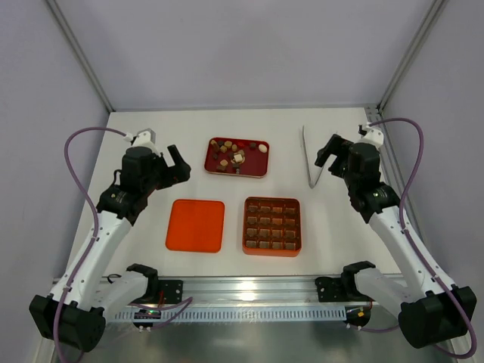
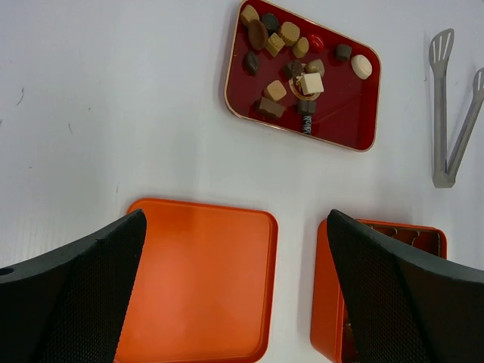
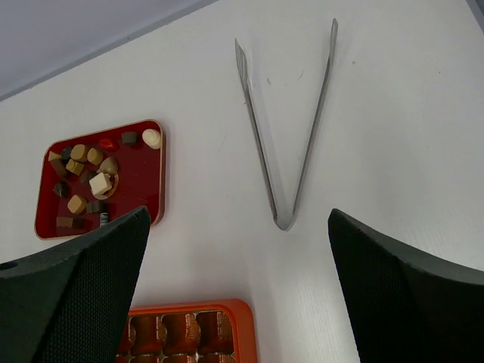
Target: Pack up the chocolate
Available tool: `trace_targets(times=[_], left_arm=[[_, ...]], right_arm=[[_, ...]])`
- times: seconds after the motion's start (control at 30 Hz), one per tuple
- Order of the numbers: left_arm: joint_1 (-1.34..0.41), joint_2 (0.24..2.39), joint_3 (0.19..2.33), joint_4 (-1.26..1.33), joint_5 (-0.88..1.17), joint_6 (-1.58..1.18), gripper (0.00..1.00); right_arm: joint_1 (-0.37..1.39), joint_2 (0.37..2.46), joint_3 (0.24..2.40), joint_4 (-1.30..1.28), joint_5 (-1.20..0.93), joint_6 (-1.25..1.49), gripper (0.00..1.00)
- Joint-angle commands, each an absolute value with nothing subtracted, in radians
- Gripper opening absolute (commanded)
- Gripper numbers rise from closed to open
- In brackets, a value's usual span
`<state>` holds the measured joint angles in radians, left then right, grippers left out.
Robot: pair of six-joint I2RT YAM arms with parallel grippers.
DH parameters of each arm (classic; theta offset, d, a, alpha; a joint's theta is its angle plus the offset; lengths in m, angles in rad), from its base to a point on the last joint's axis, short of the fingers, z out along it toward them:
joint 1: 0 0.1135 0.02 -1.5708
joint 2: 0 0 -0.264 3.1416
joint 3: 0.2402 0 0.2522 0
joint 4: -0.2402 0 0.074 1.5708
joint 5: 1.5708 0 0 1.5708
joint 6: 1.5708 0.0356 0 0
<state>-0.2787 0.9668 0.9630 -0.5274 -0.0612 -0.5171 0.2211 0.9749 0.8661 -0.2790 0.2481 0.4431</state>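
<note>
Several chocolate pieces (image 1: 231, 154), dark brown, tan and cream, lie loose in a dark red tray (image 1: 257, 168) at the table's middle back; they also show in the left wrist view (image 2: 291, 72) and the right wrist view (image 3: 89, 178). The orange gridded box (image 1: 272, 225) sits in front of the tray, its cells lined with brown cups. Its flat orange lid (image 1: 196, 224) lies to its left. My left gripper (image 1: 177, 164) is open and empty, held above the table left of the tray. My right gripper (image 1: 330, 153) is open and empty, near the metal tweezers (image 1: 312, 157).
The tweezers (image 3: 283, 125) lie open in a V on the white table, right of the red tray. Grey walls and frame posts bound the back and sides. A metal rail (image 1: 249, 289) runs along the near edge.
</note>
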Motion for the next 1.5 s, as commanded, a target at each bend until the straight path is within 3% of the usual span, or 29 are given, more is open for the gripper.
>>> trace_targets(times=[0.0, 0.37, 0.97, 1.47], left_arm=[[-0.276, 0.954, 0.965, -0.480, -0.091, -0.532, 1.00], [-0.276, 0.986, 0.973, -0.499, -0.040, -0.519, 1.00], [-0.276, 0.969, 0.940, -0.500, 0.018, -0.495, 1.00], [-0.276, 0.986, 0.936, -0.505, 0.028, -0.492, 1.00]], right_arm=[[0.222, 0.960, 0.916, -0.285, 0.282, 0.422, 1.00], [0.221, 1.089, 1.006, -0.354, 0.268, 0.374, 1.00], [0.132, 1.664, 1.307, -0.452, 0.150, 0.287, 0.99], [0.130, 1.943, 1.465, -0.524, 0.123, 0.247, 0.96]])
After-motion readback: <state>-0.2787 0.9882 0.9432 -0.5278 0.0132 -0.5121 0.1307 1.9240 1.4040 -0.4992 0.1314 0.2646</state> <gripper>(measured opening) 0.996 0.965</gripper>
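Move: The metal tongs lie with their middle some 15 cm ahead of the right hand, about 2 cm to its right and roughly 22 cm below, the joined end nearest the robot. At the same depth, the red chocolate tray is about 15 cm ahead and 33 cm to this hand's left; the compartment box lies about 14 cm back and 17 cm left. From the left hand the tongs are some 18 cm ahead, 56 cm right and 22 cm below. Heading down onto the tongs, the empty right hand sweeps forward and then ever more steeply down, sinking about 18 cm and gaining some 11 cm forward. The wrist tips the fingers down by about 35 degrees; they stay wide open and end over the tongs, astride the two legs, with no touch to be seen. ##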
